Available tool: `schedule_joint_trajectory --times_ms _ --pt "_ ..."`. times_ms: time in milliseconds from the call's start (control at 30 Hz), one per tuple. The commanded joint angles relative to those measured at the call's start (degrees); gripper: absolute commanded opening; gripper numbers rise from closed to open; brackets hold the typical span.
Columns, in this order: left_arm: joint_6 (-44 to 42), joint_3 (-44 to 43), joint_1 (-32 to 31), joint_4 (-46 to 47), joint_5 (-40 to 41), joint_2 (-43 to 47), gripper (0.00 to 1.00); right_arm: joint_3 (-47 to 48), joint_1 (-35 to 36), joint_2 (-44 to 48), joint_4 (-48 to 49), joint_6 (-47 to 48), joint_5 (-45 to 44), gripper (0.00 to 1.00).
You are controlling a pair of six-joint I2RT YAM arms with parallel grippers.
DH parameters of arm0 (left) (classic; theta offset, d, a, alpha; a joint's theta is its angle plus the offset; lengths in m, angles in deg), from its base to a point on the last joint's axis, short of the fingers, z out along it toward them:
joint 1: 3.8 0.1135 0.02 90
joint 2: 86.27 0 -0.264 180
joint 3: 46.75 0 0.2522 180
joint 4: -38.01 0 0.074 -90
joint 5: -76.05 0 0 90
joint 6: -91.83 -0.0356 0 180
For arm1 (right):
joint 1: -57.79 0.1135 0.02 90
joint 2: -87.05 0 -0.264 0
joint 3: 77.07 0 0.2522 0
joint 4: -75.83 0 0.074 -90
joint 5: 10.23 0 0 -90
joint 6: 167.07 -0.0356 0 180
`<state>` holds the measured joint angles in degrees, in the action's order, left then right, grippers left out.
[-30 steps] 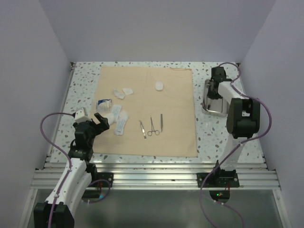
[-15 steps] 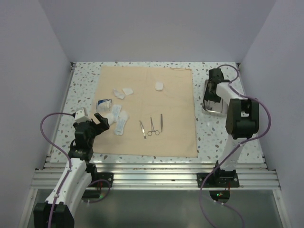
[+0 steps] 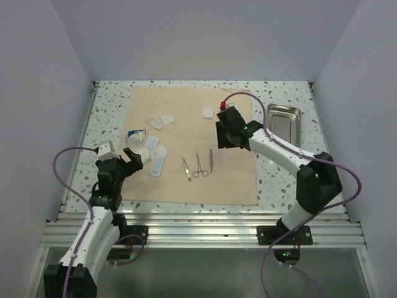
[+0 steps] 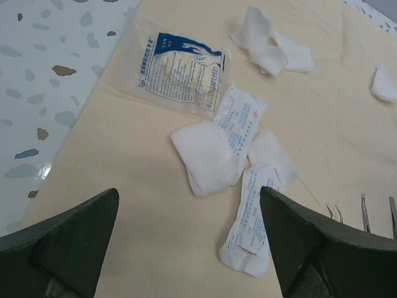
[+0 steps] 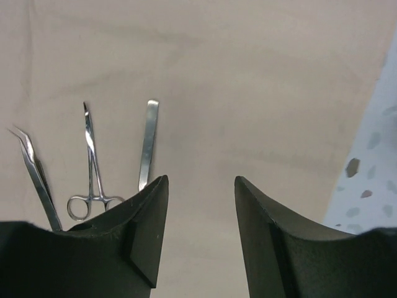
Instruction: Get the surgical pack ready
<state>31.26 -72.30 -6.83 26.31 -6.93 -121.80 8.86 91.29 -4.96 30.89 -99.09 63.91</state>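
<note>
The beige cloth (image 3: 232,174) lies spread flat on the table. On it are three slim metal instruments: curved forceps (image 3: 187,169), ring-handled forceps (image 3: 198,165) and tweezers (image 3: 210,159). In the right wrist view the tweezers (image 5: 147,143) and ring-handled forceps (image 5: 92,161) lie just left of my right gripper (image 5: 201,180). That right gripper (image 3: 222,141) hovers open over the cloth with nothing between its fingers. White gauze packets (image 3: 152,152) lie on the cloth's left part. My left gripper (image 3: 129,160) stands wide open near them, with the packets (image 4: 211,149) ahead of it. The steel tray (image 3: 283,124) lies flat, right of the cloth.
A blue-printed packet (image 4: 177,71) and loose gauze pieces (image 4: 270,46) lie toward the cloth's far left. One more gauze piece (image 3: 208,112) sits near the cloth's far middle. Speckled tabletop (image 3: 105,118) borders the cloth; purple walls close in on three sides.
My right gripper has opened and moved away from the steel tray, which lies flat right of the cloth. The right arm has swung left over the cloth. The left arm has not moved.
</note>
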Motion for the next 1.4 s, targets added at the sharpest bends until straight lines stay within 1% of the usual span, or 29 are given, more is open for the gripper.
schedule_joint_trajectory --times_ms 0,33,133,400,500,533,600,700,733,767,900,967,1000,1067,1100,1133,1167,1200,1267,1300,1367 --pt "0.0 -2.0 0.1 2.3 -0.3 0.3 1.0 -0.9 4.8 -4.8 -2.4 -6.7 -2.5 0.51" --pt "0.0 -2.0 0.1 2.3 -0.3 0.3 1.0 -0.8 6.8 -6.2 -2.0 -7.8 -2.4 0.51" --pt "0.0 -2.0 0.2 2.2 -0.3 0.2 1.0 -1.0 9.9 -10.7 -0.1 -9.5 -2.9 0.51" --pt "0.0 -2.0 0.1 2.2 -0.4 0.5 1.0 -1.6 11.4 -15.8 3.6 -11.6 -1.6 0.5" --pt "0.0 -2.1 0.2 2.0 -0.3 0.2 1.0 -1.9 11.4 -16.8 4.3 -11.9 -1.2 0.43" --pt "0.0 -2.1 0.1 2.0 -0.3 0.3 1.0 -2.1 11.5 -16.9 4.5 -12.1 -1.2 0.37" --pt "0.0 -2.1 0.2 2.0 -0.3 0.4 1.0 -2.7 11.4 -16.4 4.6 -12.3 -1.6 0.31" --pt "0.0 -2.1 0.1 2.0 -0.3 0.3 1.0 -3.6 11.2 -13.5 4.2 -12.2 -2.6 0.25" --pt "0.0 -2.1 0.2 2.0 -0.3 0.3 1.0 -3.7 10.9 -12.5 4.0 -11.6 -2.7 0.21" --pt "0.0 -2.1 0.2 2.0 -0.3 0.3 1.0 -3.9 10.4 -10.9 4.0 -11.0 -2.2 0.2" --pt "0.0 -2.1 0.2 2.0 -0.3 0.3 1.0 -4.5 5.8 -7.0 2.8 -8.6 -0.3 0.17" --pt "0.0 -2.2 0.2 2.0 -0.3 0.3 1.0 -6.2 0.9 -4.5 3.7 -7.1 2.7 0.15" --pt "0.0 -2.2 0.2 2.0 -0.3 0.3 1.0 -7.5 -3.5 -1.9 4.1 -5.9 5.0 0.13" --pt "0.0 -2.1 0.2 1.9 -0.3 0.4 1.0 -8.3 -8.0 0.7 4.0 -4.4 6.4 0.12" --pt "0.0 -2.1 0.2 1.9 -0.3 0.4 1.0 -8.3 -12.7 2.6 3.7 -3.7 6.9 0.12" --pt "0.0 -2.1 0.1 1.9 -0.4 0.4 1.0 -8.2 -15.2 3.2 3.5 -2.3 7.3 0.11" --pt "0.0 -2.1 0.2 2.0 -0.3 0.4 1.0 -7.9 -17.6 3.6 3.1 -1.7 8.4 0.11" --pt "0.0 -2.1 0.1 2.0 -0.4 0.3 1.0 -6.7 -22.3 3.6 2.7 -1.1 8.4 0.11" --pt "-0.1 -2.2 0.1 2.0 -0.3 0.3 1.0 -5.2 -27.0 2.7 1.6 0.5 9.6 0.11" --pt "0.0 -2.2 0.2 2.0 -0.4 0.3 1.0 -3.7 -31.4 2.0 1.3 0.7 10.1 0.11" --pt "-0.1 -2.2 0.1 2.0 -0.5 0.2 1.0 -2.9 -35.3 -0.2 2.7 0.8 10.0 0.11"
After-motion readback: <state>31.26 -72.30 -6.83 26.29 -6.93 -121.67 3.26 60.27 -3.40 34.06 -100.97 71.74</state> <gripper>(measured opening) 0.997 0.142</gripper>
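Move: The slim flat instrument lies about 4 cm back and 7 cm to the left of the open, empty right hand, some 12 cm below it. The ring-handled forceps lie 5 cm left of that instrument and 2 cm nearer; the bent tweezers 10 cm left and 4 cm nearer. The metal tray's middle is 13 cm ahead and 25 cm right of the right hand. From the left hand, the flat instrument is 3 cm ahead and 31 cm right. Down, left and a little back, the right hand drops about 11 cm to the flat instrument while its fingers tip more steeply down, then closes and pinches it in its nearer half. It lifts the instrument and sweeps it some 25 cm to the right and forward to the metal tray, still climbing, the wrist turning roughly 30 degrees clockwise, grip kept. ##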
